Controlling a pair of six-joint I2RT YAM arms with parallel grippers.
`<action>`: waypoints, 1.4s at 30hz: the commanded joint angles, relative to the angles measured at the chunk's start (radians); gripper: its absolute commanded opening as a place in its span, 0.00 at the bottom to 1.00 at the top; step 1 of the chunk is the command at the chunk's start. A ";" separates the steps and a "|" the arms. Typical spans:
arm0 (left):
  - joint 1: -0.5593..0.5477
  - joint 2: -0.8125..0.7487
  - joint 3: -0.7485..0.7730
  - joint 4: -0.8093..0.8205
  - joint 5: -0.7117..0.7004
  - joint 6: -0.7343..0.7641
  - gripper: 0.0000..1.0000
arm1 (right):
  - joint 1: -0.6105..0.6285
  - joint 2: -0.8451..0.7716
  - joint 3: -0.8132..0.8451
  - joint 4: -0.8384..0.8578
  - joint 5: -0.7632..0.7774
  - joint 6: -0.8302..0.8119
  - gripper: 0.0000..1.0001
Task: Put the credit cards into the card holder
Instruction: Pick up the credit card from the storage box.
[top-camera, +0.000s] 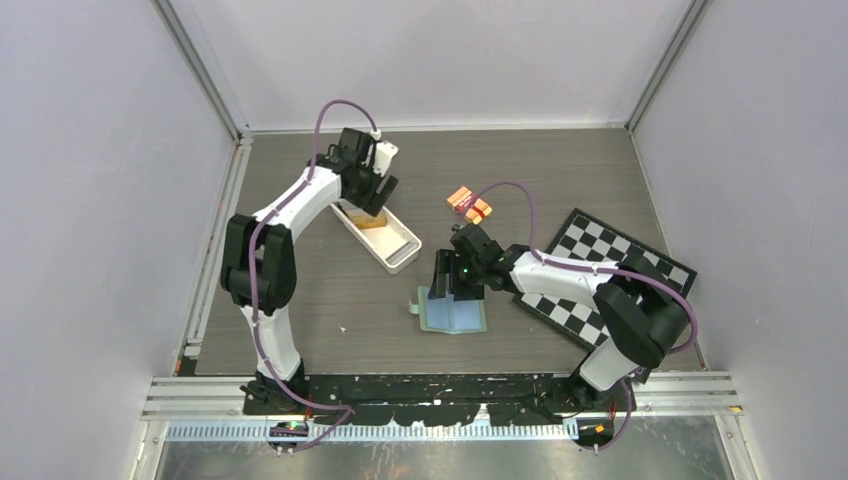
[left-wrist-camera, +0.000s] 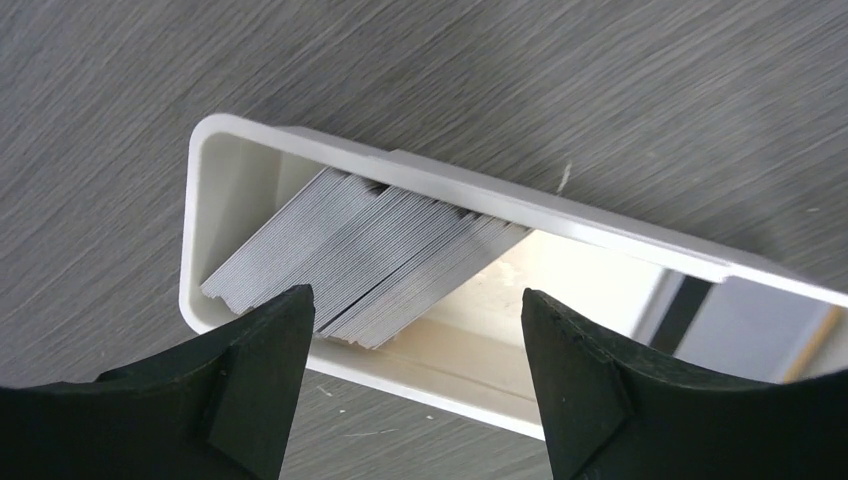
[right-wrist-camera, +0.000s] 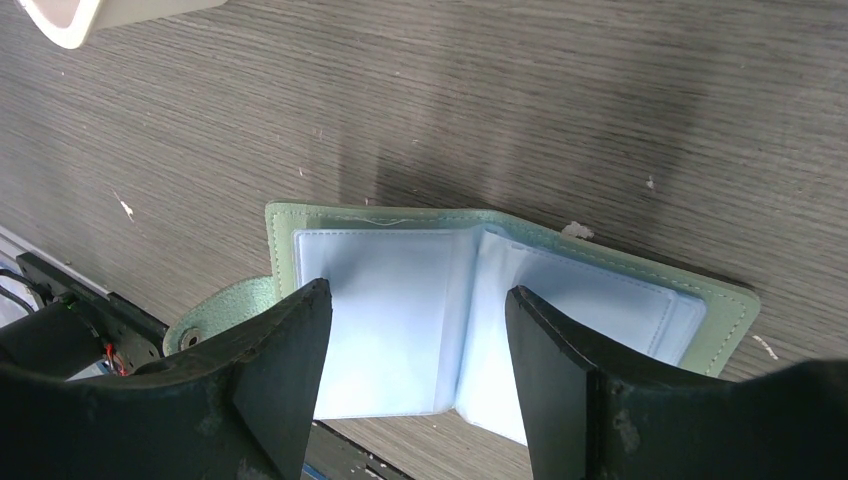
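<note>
The credit cards (left-wrist-camera: 360, 255) are a stack of thin grey-edged cards leaning at one end of a long white tray (left-wrist-camera: 450, 185); from above they show tan (top-camera: 372, 220). My left gripper (left-wrist-camera: 415, 320) hangs open just above the tray's near wall, with nothing between its fingers. The card holder (right-wrist-camera: 390, 280), sage green with pale blue pockets and a clasp tab (right-wrist-camera: 215, 315), lies opened flat on the table (top-camera: 465, 318). Low over it, my right gripper (right-wrist-camera: 420, 310) is open, its fingers on either side of the centre fold. I cannot tell whether they touch it.
The white tray (top-camera: 400, 258) lies diagonally left of centre, with my left gripper (top-camera: 370, 200) over its far end. An orange-and-red packet (top-camera: 469, 203) sits beyond my right gripper (top-camera: 455, 292). A checkerboard mat (top-camera: 600, 270) lies under the right arm.
</note>
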 joint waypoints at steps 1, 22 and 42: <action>0.009 -0.010 -0.068 0.093 -0.063 0.123 0.78 | -0.003 -0.007 0.022 0.035 -0.006 0.001 0.69; 0.005 -0.030 -0.198 0.333 -0.201 0.181 0.71 | -0.003 -0.025 -0.009 0.054 -0.007 0.020 0.69; -0.020 -0.073 -0.222 0.324 -0.184 0.212 0.33 | -0.004 -0.034 -0.024 0.058 0.001 0.030 0.69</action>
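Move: The gold credit card at the front of the far stack in the storage box lies about 2 cm to the left hand's left, 1 cm back and 4 cm below. The grey cards behind that card are some 5 cm left and 3 cm ahead of the hand. The dark-striped card near the box's other end is about 8 cm back and 6 cm right. From the right hand the gold card lies roughly 14 cm ahead and 16 cm left, about level. The left hand, fingers wide open, drops about 4 cm and shifts some 2.5 cm left into the storage box, down to the front of the far card stack, then creeps about 1.5 cm forward while the wrist tips round by some 15 degrees. The fingers then close to about half their starting gap around the upper edge of the gold front card, the hand rising about 2 cm meanwhile, with one fingertip coming against the card's face. ##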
